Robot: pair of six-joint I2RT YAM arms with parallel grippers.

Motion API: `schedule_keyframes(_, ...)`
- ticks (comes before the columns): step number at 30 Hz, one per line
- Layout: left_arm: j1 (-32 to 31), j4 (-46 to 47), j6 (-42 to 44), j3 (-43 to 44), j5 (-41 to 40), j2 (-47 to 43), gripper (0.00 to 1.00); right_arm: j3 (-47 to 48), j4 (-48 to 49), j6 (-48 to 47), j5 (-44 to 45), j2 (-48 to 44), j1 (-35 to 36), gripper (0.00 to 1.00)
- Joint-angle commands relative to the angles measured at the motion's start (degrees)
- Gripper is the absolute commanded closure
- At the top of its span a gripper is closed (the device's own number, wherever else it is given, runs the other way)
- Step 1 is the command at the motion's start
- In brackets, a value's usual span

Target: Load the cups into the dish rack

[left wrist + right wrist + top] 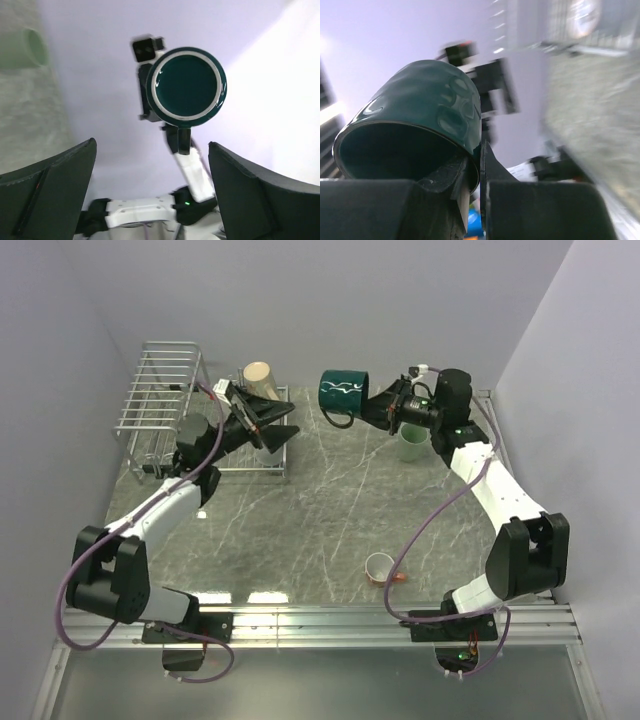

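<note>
My right gripper (372, 405) is shut on the rim of a dark green cup (343, 392) and holds it on its side, in the air over the far middle of the table. In the right wrist view one finger is inside that dark green cup (420, 107) and the other outside, at my right gripper (481, 172). The dish rack (160, 390) stands at the far left. My left gripper (272, 428) hovers open and holds nothing at the rack's right end; in its own view the left gripper (152, 200) faces the cup's base (187, 86). A beige cup (258, 375) stands in the back right of the rack.
A pale green cup (410, 443) stands under the right arm and shows again as the pale green cup (22, 47). A small orange cup (380, 567) lies near the front edge. Walls close in on the left, back and right.
</note>
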Motion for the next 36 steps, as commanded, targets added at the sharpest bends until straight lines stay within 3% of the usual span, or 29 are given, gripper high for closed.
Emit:
schedule_keyframes(1,-2.2,28.8,-16.3,-2.5,-0.4,0.8,0.01,-2.2,24.0,17.8,-5.7,-2.5,1.4,1.0)
schedule_keyframes(3,-3.6,37.4,-19.2,-4.0,-2.5,1.7,0.0,-2.3,24.8,18.7,-5.6,-2.5,2.5,1.0)
schedule_keyframes(8,-6.1,48.5,-22.1,-3.9,-6.1,3.8,0.01,-3.3,25.7,19.3,-5.6,-2.7,4.2,1.0)
schedule_keyframes(24,-8.8,32.9,-12.2,3.0,-0.6,3.7,0.02,-2.8,16.3,12.2,-5.9,-2.5,9.0,1.0)
schedule_keyframes(32,-10.4,22.8,-5.5,7.2,3.6,3.0,0.32,-1.0,15.7,12.1,-5.6,-1.0,9.0,1.0)
schedule_keyframes(36,-10.9,20.9,-4.3,6.6,3.5,2.6,0.58,-1.1,15.7,12.0,-5.2,-0.8,9.0,1.0)
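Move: The dark green cup, held by the right hand, has its middle about 12 cm to the left hand's right, 5 cm ahead and 2 cm above; its handle hangs on the near side, about level with the left hand fore and aft. From the right hand the left gripper is some 18 cm left and 2 cm back. Below the left hand in the rack, a grey mug stands roughly 8 cm ahead and 5 cm left, 28 cm down. Rising and drawing back first, then swinging right and sinking a little, the left hand comes in on the dark green cup's handle, ending about 6 cm right, 6 cm back and 5 cm higher. It turns some 15 degrees clockwise, and its wide-open fingers close to about half around the handle. The right hand keeps its grip and brings the cup about 5 cm left and 4 cm back, then all but stops. ##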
